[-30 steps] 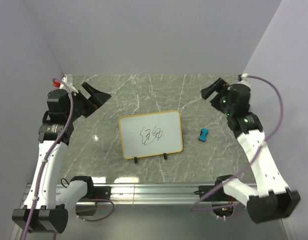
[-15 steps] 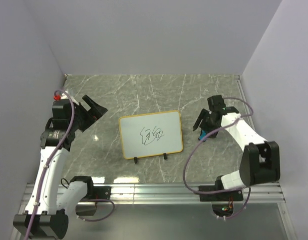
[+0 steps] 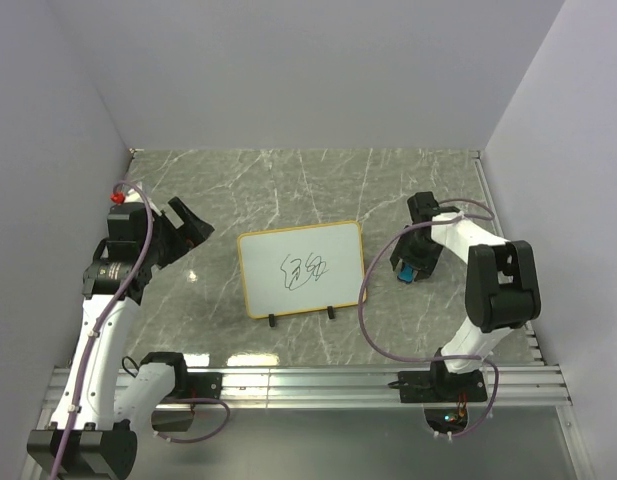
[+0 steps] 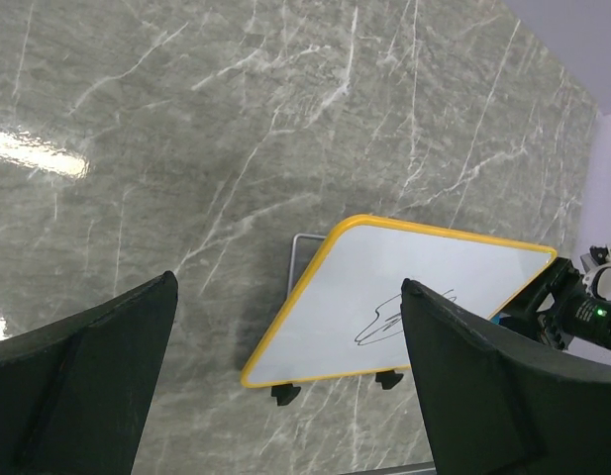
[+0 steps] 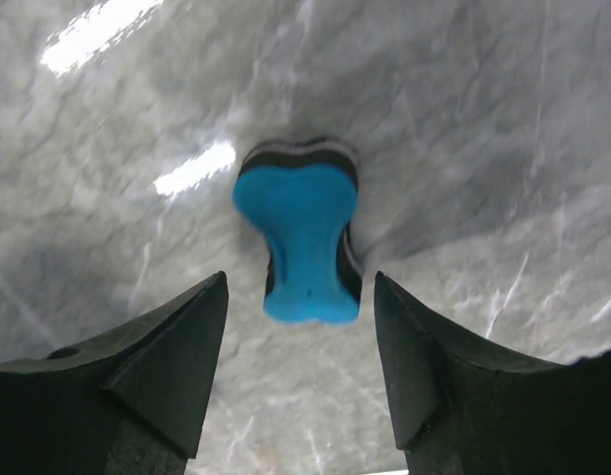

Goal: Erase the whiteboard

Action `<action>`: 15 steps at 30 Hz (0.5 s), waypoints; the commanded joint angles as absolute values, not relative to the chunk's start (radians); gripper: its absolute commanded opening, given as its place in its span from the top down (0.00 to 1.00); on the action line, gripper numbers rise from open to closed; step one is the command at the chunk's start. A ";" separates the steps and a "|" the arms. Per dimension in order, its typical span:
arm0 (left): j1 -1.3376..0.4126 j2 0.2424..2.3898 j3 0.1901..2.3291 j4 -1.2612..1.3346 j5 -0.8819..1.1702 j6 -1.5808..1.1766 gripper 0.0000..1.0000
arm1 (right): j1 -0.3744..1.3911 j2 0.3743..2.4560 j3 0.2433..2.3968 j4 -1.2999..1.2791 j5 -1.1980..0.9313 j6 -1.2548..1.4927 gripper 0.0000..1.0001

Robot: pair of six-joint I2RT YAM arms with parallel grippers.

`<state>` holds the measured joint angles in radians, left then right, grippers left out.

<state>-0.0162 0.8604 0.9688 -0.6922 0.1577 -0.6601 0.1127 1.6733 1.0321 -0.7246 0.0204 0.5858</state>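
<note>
The whiteboard (image 3: 301, 268) stands mid-table on two black feet, yellow-rimmed, with a black scribble at its centre; the left wrist view also shows the whiteboard (image 4: 404, 297). Just right of it lies a small blue eraser (image 3: 407, 270). My right gripper (image 3: 409, 260) is low over it. In the right wrist view the eraser (image 5: 303, 233) reaches between the fingertips of the right gripper (image 5: 300, 297), which is open, with a gap on both sides. My left gripper (image 3: 191, 224) hovers open left of the board, and nothing lies between the fingers of the left gripper (image 4: 287, 282).
The grey marble table (image 3: 288, 180) is boxed in by pale walls at the back and on both sides. A metal rail (image 3: 308, 380) with the arm bases runs along the near edge. The right arm's cable (image 3: 366, 300) loops beside the board's right edge.
My right arm swung down from the back right corner onto the eraser, and its jaws narrowed around it. The left gripper sank slightly and stayed open.
</note>
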 commanded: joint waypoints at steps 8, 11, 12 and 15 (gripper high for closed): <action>-0.012 0.859 0.965 -0.707 0.103 -0.629 0.01 | 0.097 1.750 1.060 -0.681 0.089 0.560 0.64; -0.012 0.865 0.954 -0.703 0.089 -0.644 0.01 | 0.095 1.747 1.051 -0.673 0.086 0.554 0.83; -0.012 0.858 0.930 -0.678 0.094 -0.643 0.01 | 0.097 1.746 1.051 -0.678 0.089 0.552 0.87; -0.012 0.832 0.855 -0.591 0.150 -0.626 0.01 | 0.100 1.721 1.054 -0.696 0.083 0.546 1.00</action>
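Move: The blue eraser lies right under the open right fingers, between them: its middle is about 1 cm ahead, roughly centred sideways, and some 1 cm below the hand point. The whiteboard's middle is about 25 cm to the right hand's left, level with it in the forward direction and near its height. From the idle left hand the eraser lies some 46 cm to the right, about 3 cm ahead and 23 cm lower. The right fingers come down astride the blue eraser and close to pinch its narrow waist from both sides, where they stop short of shut and keep their hold. Before the grip the hand sinks about 1.5 cm and edges 1 cm to the right, then stays put, still pointing nearly straight down. The left hand, wide open, sinks some 2 cm in empty air. ##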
